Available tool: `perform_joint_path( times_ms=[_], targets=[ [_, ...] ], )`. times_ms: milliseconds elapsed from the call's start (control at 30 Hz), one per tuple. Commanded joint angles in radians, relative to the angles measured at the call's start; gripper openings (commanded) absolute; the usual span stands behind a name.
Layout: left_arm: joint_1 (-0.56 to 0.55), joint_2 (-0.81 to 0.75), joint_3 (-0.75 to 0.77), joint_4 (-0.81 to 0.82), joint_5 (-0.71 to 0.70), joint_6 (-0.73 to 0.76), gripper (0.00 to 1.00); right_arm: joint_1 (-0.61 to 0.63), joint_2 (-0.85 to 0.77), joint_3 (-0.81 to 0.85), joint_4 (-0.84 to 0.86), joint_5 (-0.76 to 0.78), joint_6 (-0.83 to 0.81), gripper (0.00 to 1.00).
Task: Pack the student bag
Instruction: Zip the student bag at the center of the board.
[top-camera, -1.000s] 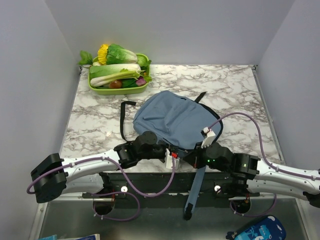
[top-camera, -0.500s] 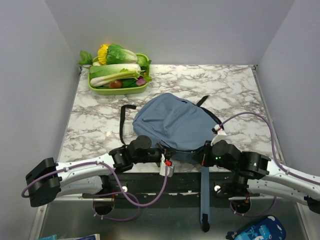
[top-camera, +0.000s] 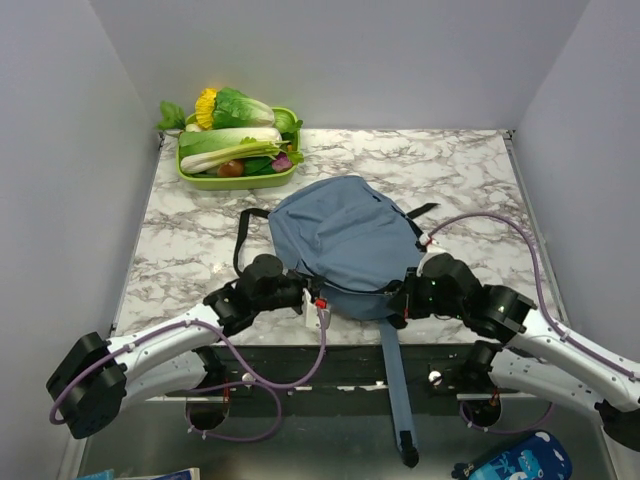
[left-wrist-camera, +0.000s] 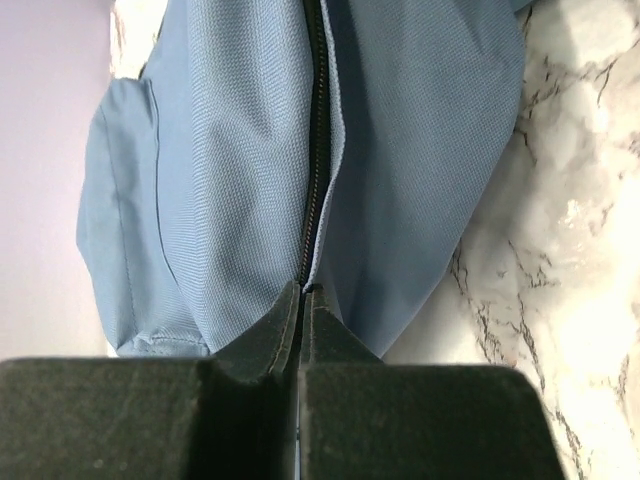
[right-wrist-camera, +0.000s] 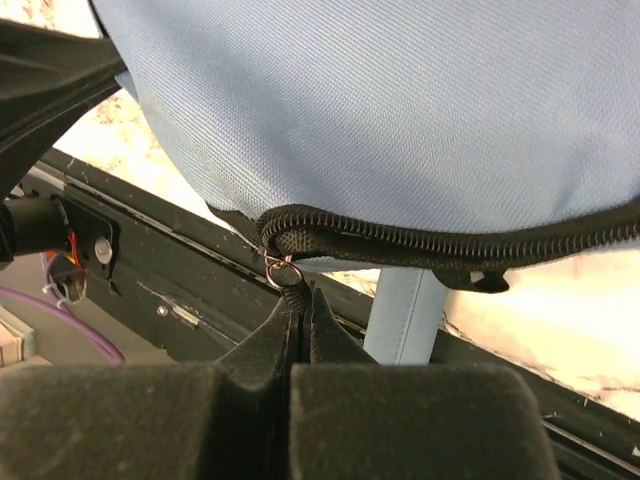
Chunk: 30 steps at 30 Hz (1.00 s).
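The student bag (top-camera: 340, 235), a soft dusty-blue backpack, lies in the middle of the marble table. My left gripper (top-camera: 318, 303) sits at its near-left edge. In the left wrist view the left gripper (left-wrist-camera: 303, 290) is shut, pinching the blue fabric (left-wrist-camera: 240, 160) right at the end of the black zipper (left-wrist-camera: 317, 120). My right gripper (top-camera: 402, 300) is at the bag's near-right edge. Seen from the right wrist, this right gripper (right-wrist-camera: 300, 292) is shut on the zipper's black pull tab, just below a small metal ring (right-wrist-camera: 283, 270). The zipper (right-wrist-camera: 450, 240) looks closed along that side.
A green tray (top-camera: 200, 182) of vegetables stands at the far left corner. A black strap (top-camera: 243, 235) lies left of the bag, and a blue strap (top-camera: 395, 390) hangs over the table's near edge. A dark-blue printed pouch (top-camera: 515, 460) lies below at the lower right.
Both arms have reached further over the table and the bag has turned slightly. The left jaws have closed onto the fabric.
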Motion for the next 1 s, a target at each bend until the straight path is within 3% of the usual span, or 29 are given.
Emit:
perform_joint_path(
  times_ms=[0,33,67,133,267,433,767,967],
  targets=[
    [0.071,0.032,0.002,-0.218,-0.118,0.033,0.17,-0.026,0.048,0.036,0.021,-0.085,-0.105,0.01],
    [0.062,0.027,0.028,-0.245,-0.105,0.004,0.32,-0.026,0.062,0.031,0.045,-0.114,-0.103,0.0],
    [0.05,0.017,0.1,-0.268,-0.095,-0.031,0.37,-0.026,0.088,0.028,0.102,-0.159,-0.103,0.01],
    [-0.005,0.012,0.174,-0.321,-0.063,-0.159,0.59,-0.026,0.111,0.019,0.148,-0.199,-0.096,0.0],
    [-0.107,0.039,0.352,-0.361,0.008,-0.326,0.6,-0.026,0.147,0.034,0.231,-0.263,-0.09,0.01],
    [-0.164,0.093,0.345,-0.209,0.021,-0.49,0.6,-0.026,0.15,0.037,0.244,-0.273,-0.088,0.01],
    [-0.26,0.202,0.22,0.013,-0.105,-0.416,0.67,-0.026,0.062,-0.036,0.242,-0.277,-0.053,0.01],
    [-0.27,0.234,0.248,0.122,-0.222,-0.467,0.64,-0.026,0.055,-0.079,0.286,-0.319,-0.034,0.01]
  ],
)
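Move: My left fingers are shut on the student bag's near edge at the left stretch of the zip. The zip pull, already in my right fingers, lies from my left hand about 16 cm to the right and 3 cm back, at nearly the same height. From my right hand that left stretch is some 16 cm left and 3 cm ahead, the bag's middle roughly 9 cm ahead, 10 cm left and lower, and the hanging strap about 20 cm back, well below. I open my left hand and release the bag's edge, arch up about 9 cm and down again towards the zip pull, ending some 8 cm further right and 5 cm back, fingers open and tipped about 20 degrees. Meanwhile my right hand keeps its pinch on the pull and draws it some 4.5 cm left along the zip, then all but stops. ##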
